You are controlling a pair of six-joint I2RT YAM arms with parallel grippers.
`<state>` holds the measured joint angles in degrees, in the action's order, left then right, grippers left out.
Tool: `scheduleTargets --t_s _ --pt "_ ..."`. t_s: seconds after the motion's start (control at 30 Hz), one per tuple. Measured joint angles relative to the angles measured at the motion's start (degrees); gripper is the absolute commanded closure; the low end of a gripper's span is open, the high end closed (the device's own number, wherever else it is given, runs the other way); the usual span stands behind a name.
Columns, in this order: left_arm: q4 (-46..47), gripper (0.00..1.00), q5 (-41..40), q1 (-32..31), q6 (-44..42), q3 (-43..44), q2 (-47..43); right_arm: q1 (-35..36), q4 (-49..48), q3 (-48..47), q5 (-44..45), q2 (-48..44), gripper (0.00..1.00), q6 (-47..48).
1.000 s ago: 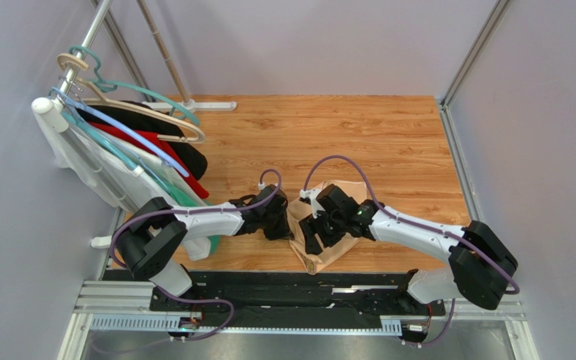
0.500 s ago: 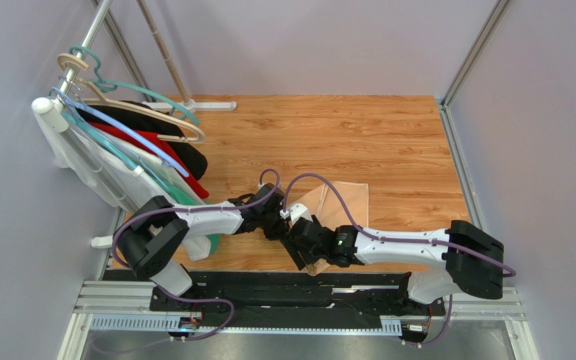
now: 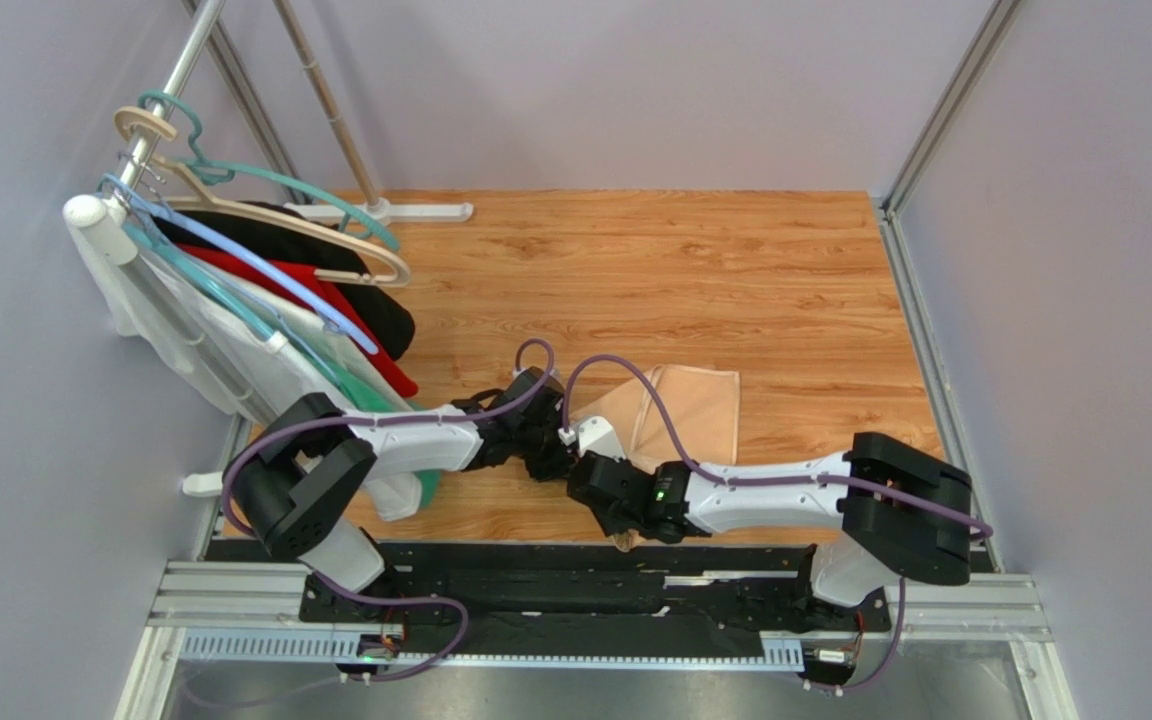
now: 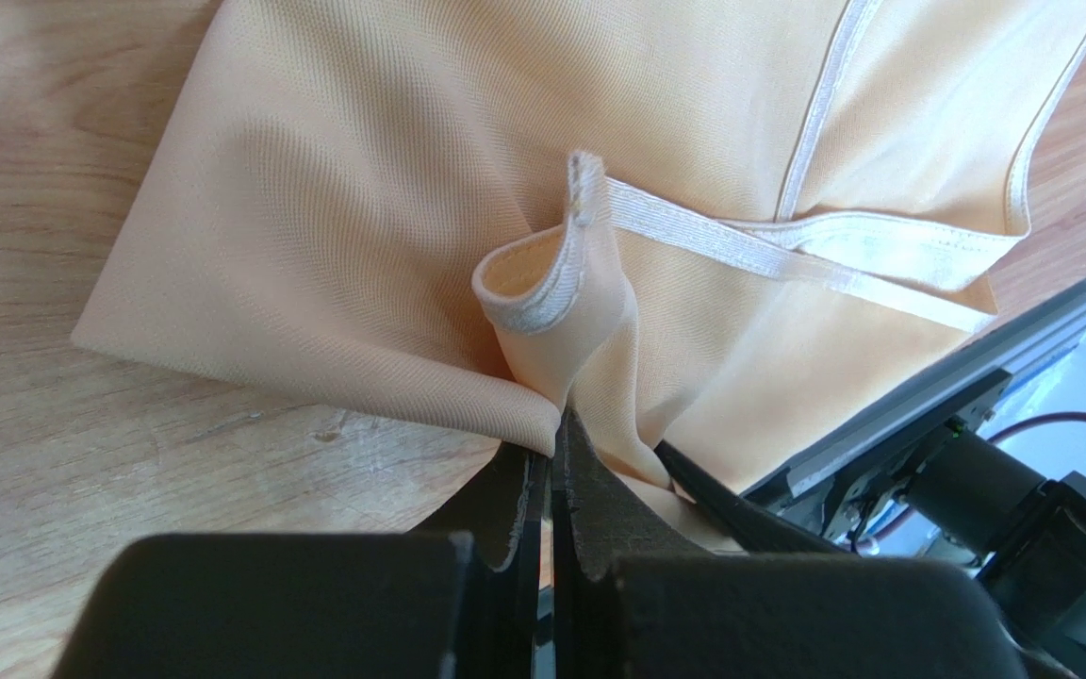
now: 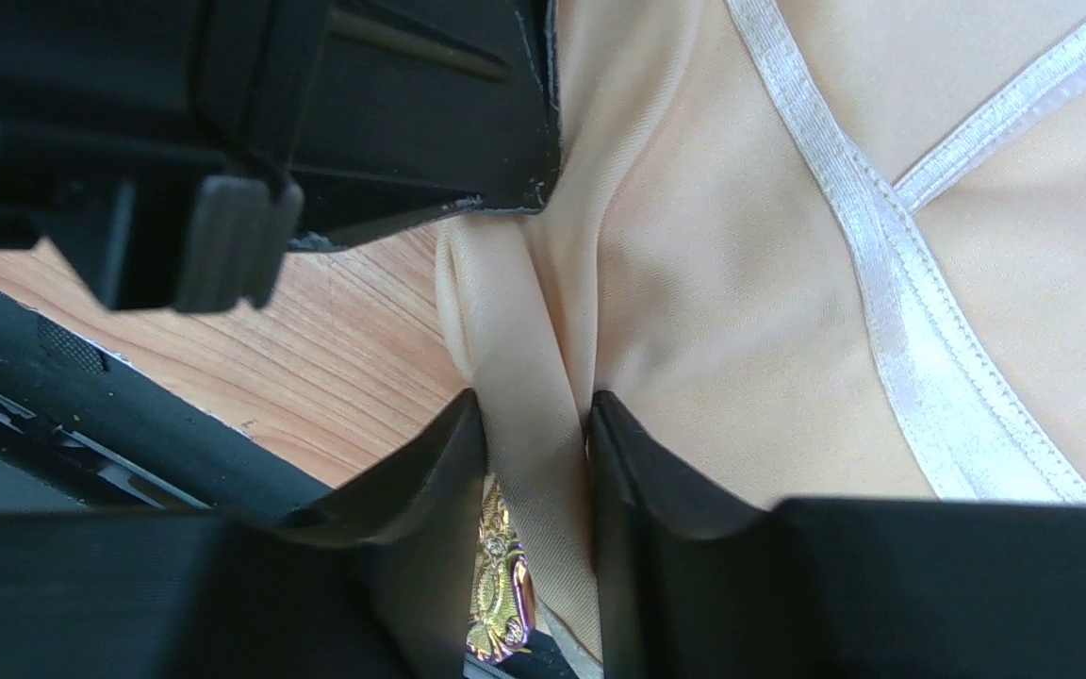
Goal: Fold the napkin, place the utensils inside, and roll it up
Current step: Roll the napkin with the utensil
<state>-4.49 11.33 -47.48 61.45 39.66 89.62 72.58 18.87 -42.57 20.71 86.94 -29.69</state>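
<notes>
The peach napkin (image 3: 687,413) lies bunched on the wooden table, just right of centre. My left gripper (image 3: 555,455) is at its near-left corner, shut on a raised fold of the napkin (image 4: 407,184) with the hemmed corner curling above the fingertips (image 4: 559,410). My right gripper (image 3: 605,495) sits just nearer the table edge, its fingers (image 5: 535,425) pressed onto a narrow fold of the napkin (image 5: 733,283). An ornate gold and purple utensil end (image 5: 502,601) shows between the right fingers under the cloth. The rest of the utensils is hidden.
A rack of hangers with white, red and black garments (image 3: 267,300) stands at the left. The black mounting rail (image 3: 567,578) runs along the near edge, close under both grippers. Bare wood lies beyond the napkin.
The right gripper shifted slightly left and toward the near edge, lowering at the napkin's near-left part, and its jaws narrowed onto a fold. The left gripper stayed put.
</notes>
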Motion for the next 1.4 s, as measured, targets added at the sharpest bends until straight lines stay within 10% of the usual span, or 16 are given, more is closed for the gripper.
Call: scheduleTargets --t_s 0.27,0.47,0.93,1.4 --pt "-1.0 0.88 -0.8 0.1 -0.1 -0.7 -2.1 0.0 -1.9 0.0 0.0 0.5 1.00 -2.3" --pt "-5.1 0.32 -3.3 0.0 -2.4 -0.7 -7.2 -0.9 -5.1 0.6 -3.1 0.3 1.00 -3.4" --pt "-11.3 0.23 -6.4 0.2 -8.4 -2.5 -21.4 -11.3 -12.6 8.6 -23.1 -6.2 1.00 -3.7" --pt "3.4 0.23 -1.6 0.2 -11.8 -16.0 -23.7 -21.1 -20.9 13.7 -40.9 -7.0 1.00 -6.4"
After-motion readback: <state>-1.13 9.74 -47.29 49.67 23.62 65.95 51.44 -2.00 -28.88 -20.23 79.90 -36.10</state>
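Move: The napkin's rolled edge, with the utensils inside, lies right between the right hand's half-open fingers. From there the utensil handle's gold end sticks out about 4 cm back and 1 cm to the right, and the napkin's flat part centres some 7 cm ahead and 6 cm to the right. The left hand still pinches the same edge farther up; from it, the place the right hand grips lies roughly 5 cm back and 3 cm to the right. The right hand closes on the rolled edge and pinches it, drawing it 2 cm left and then easing slightly back and right, while the wrist rolls some 40 degrees, its left side rising and its fingers swinging round to slant down to the left. Meanwhile the left hand opens wide and lets go of the edge, lifts about 7 cm as it moves left, then swings back towards its own base and sinks beside the roll, fingertips tilting up some 15 degrees and staying open. ##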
